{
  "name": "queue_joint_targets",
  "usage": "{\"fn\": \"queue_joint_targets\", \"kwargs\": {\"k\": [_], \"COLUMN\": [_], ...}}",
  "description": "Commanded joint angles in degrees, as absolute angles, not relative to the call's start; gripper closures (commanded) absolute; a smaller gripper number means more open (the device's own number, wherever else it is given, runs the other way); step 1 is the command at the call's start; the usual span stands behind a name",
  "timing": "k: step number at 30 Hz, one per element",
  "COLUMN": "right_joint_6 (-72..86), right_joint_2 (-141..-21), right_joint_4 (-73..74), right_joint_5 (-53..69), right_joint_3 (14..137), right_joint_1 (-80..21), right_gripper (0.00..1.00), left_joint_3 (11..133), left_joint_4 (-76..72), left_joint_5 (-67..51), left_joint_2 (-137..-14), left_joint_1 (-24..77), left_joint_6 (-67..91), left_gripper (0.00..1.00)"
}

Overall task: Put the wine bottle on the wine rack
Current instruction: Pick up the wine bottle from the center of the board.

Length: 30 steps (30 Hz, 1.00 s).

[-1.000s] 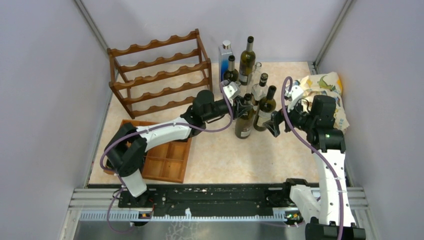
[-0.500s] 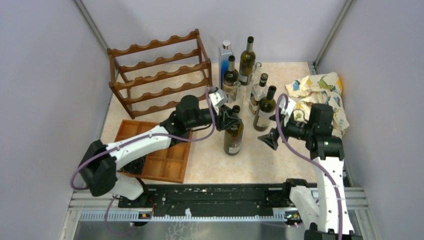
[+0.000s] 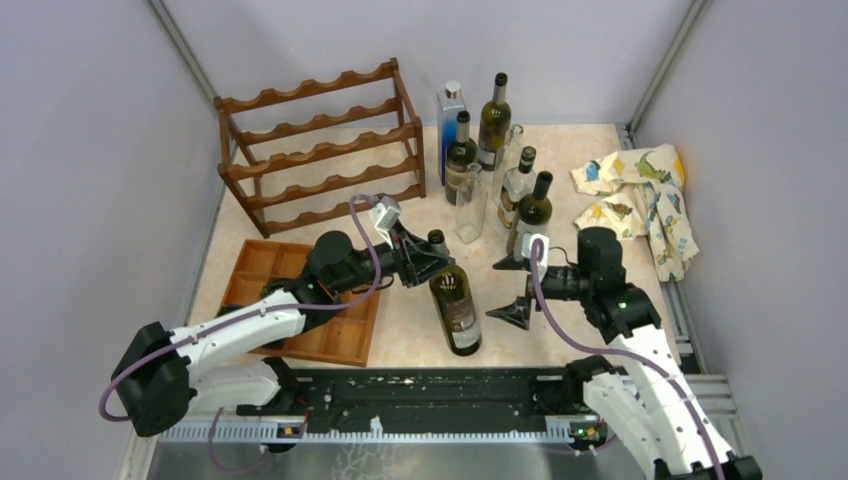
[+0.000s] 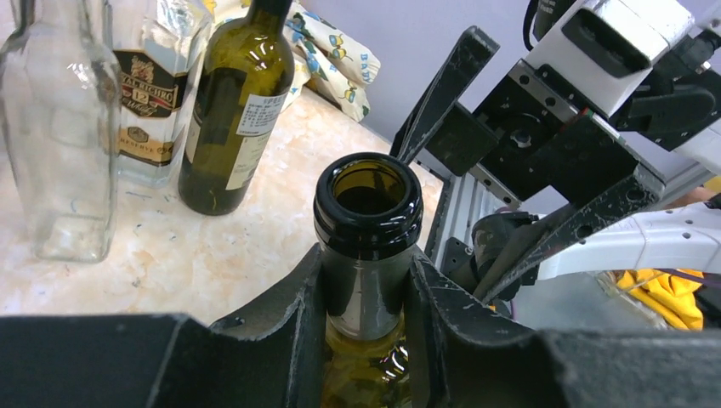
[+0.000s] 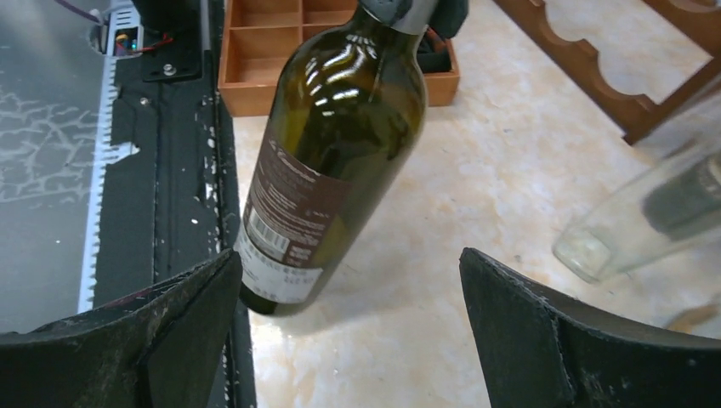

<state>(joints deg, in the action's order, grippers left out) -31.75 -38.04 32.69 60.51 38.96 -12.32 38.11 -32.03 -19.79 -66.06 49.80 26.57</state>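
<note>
A dark green wine bottle with a brown label hangs tilted over the table's near middle, its base toward the front edge. My left gripper is shut on its neck, just under the open mouth. In the right wrist view the bottle leans with its base beside my left-hand finger. My right gripper stands wide open just right of the bottle, holding nothing. The dark reddish-brown wine rack stands at the back left with its scalloped rails bare.
Several upright bottles cluster at the back middle, one of them clear glass. A patterned cloth lies at the back right. A flat wooden compartment tray sits near the front left, under my left arm.
My left gripper has drawn the bottle out of the cluster toward the front and tipped it over. My right arm has pulled back toward the front, following alongside.
</note>
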Motion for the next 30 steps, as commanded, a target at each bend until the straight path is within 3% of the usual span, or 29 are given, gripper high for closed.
{"fn": "queue_joint_targets", "kwargs": {"k": [1, 15, 30], "right_joint_6": [-22.9, 2.2, -3.1], "right_joint_2": [-38.9, -41.3, -42.9], "right_joint_4": [24.0, 3.5, -5.7], "right_joint_5": [51.8, 42.2, 40.9], "right_joint_3": [37.3, 28.9, 27.0], "right_joint_1": [-20.5, -28.5, -30.4], "right_gripper": [0.03, 0.02, 0.03], "left_joint_3": [36.2, 35.8, 38.3], "left_joint_4": [-46.2, -58.3, -67.5], "left_joint_5": [-14.5, -8.5, -7.9], "left_joint_2": [-62.1, -63.2, -69.3], "left_joint_1": [50.1, 50.2, 50.4], "left_joint_6": [32.3, 32.9, 38.6], "left_gripper": [1.00, 1.00, 1.00]}}
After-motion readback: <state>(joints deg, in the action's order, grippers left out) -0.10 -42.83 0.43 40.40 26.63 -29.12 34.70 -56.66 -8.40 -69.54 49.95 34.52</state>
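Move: Beyond the left hand's pinch on its neck, the wine bottle hangs with its middle about 5 cm back, 4 cm right and 12 cm below that hand; the open right gripper is some 13 cm right, 2 cm back and 12 cm lower. From the right hand, the bottle's middle lies about 9 cm left, 3 cm back and roughly level; a standing green bottle is 16 cm ahead, 5 cm right, and a clear bottle 20 cm ahead, 7 cm left. Keeping its pinch on the neck, the left hand lifts the wine bottle about 6 cm, easing some 3 cm forward and tilting the fingers up so the foot swings right. Meanwhile the wide-open right hand reaches about 5 cm left and sinks 3–4 cm, then edges forward, bringing its fingers around the lower body without closing. ##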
